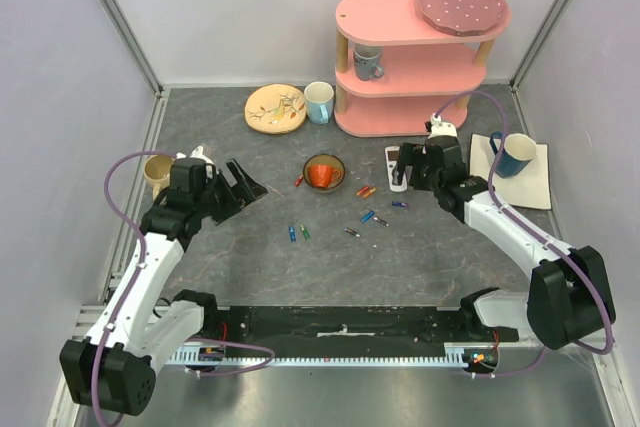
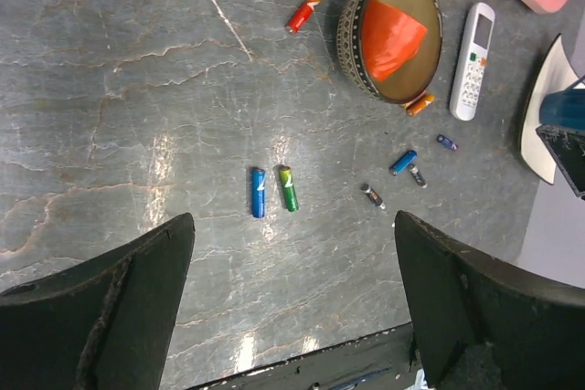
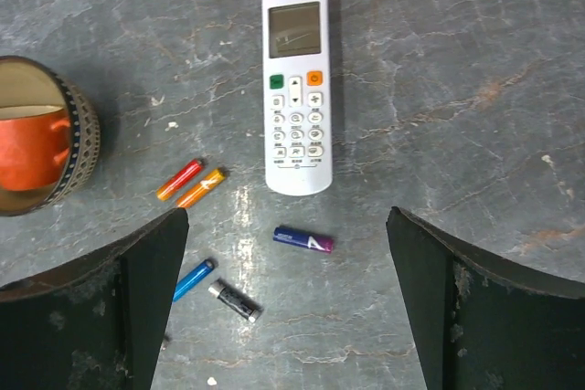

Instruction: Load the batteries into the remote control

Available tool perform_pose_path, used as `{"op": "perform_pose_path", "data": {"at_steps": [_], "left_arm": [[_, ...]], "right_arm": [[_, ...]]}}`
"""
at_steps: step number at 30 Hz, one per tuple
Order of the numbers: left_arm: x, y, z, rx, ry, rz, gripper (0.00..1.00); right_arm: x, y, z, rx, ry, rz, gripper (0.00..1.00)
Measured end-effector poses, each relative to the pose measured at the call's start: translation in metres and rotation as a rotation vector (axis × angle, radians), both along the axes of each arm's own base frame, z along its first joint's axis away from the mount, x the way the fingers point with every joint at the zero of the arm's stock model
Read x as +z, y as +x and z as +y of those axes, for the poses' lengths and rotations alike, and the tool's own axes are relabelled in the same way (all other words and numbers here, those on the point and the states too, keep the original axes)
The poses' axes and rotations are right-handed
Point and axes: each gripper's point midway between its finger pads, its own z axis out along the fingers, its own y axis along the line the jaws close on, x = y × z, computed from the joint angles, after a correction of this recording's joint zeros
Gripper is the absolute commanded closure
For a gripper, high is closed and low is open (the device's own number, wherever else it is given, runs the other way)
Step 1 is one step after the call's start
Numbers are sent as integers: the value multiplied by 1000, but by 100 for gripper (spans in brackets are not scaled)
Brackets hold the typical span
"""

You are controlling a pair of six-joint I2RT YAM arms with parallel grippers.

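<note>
The white remote control point(image 3: 295, 89) lies face up on the grey table, just ahead of my right gripper point(image 3: 287, 212), which hangs open above it with nothing between its fingers. Batteries lie close by: a purple one point(image 3: 303, 240), a red one point(image 3: 179, 179), an orange one point(image 3: 200, 187), a blue one point(image 3: 193, 279) and a dark one point(image 3: 234, 300). My left gripper point(image 2: 292, 218) is open and empty too, above a blue battery point(image 2: 258, 192) and a green battery point(image 2: 288, 188). From above, the right gripper point(image 1: 408, 169) partly covers the remote control point(image 1: 393, 160); the left gripper point(image 1: 252, 190) is at mid-left.
A patterned bowl point(image 1: 324, 173) holding an orange cup sits between the arms. A pink shelf point(image 1: 410, 57) with a plate and mug stands at the back. A blue mug point(image 1: 515, 154) rests on a white napkin at right, a beige cup point(image 1: 156, 173) at left.
</note>
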Motion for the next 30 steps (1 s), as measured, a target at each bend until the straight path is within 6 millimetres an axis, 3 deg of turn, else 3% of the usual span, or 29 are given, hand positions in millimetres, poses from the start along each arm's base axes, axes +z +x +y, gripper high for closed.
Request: {"op": "perform_pose_path", "data": {"at_steps": [7,11,15,21,26,30], "left_arm": [[13,1,-7,-31,-38,-88,1],[10,-3,-11,-64,-55,-111,1],[6,-4,-13,-83,-54,-105,1],[4,-5,-18,-115,-68,-102,5],[1,-4,-20,-131,-67,-100,8],[1,-4,-22,-144,-76,-103,10]], "right_arm": [[15,-1,11,56,46,-39,2],[17,1,12,67,40,-51,2],[22,4,12,51,-36,-69,2],[44,28,19,-18,-199,-129,2],[19,53,26,9,-297,-49,2],[-16,54,26,40,-356,32,2]]}}
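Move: About 9 cm ahead of the right hand, 3 cm to its left and 11 cm below lies the remote control, face up. Nearer, at table height too, the purple battery is some 2 cm back and 1 cm left of the hand, and the orange battery about 1 cm ahead and 10 cm left; the bowl stands roughly 8 cm ahead and 25 cm left. From the left hand the remote is some 19 cm ahead, 42 cm right and 15 cm below. Arching up and then forward by about 5 cm with some leftward drift, the wide-open right hand comes over the remote, rolls its left side down some 20 degrees and sinks towards the remote, ending slightly below its starting height. The left hand, also open, bobs up and back down while easing about 2 cm right and turning slightly clockwise. ##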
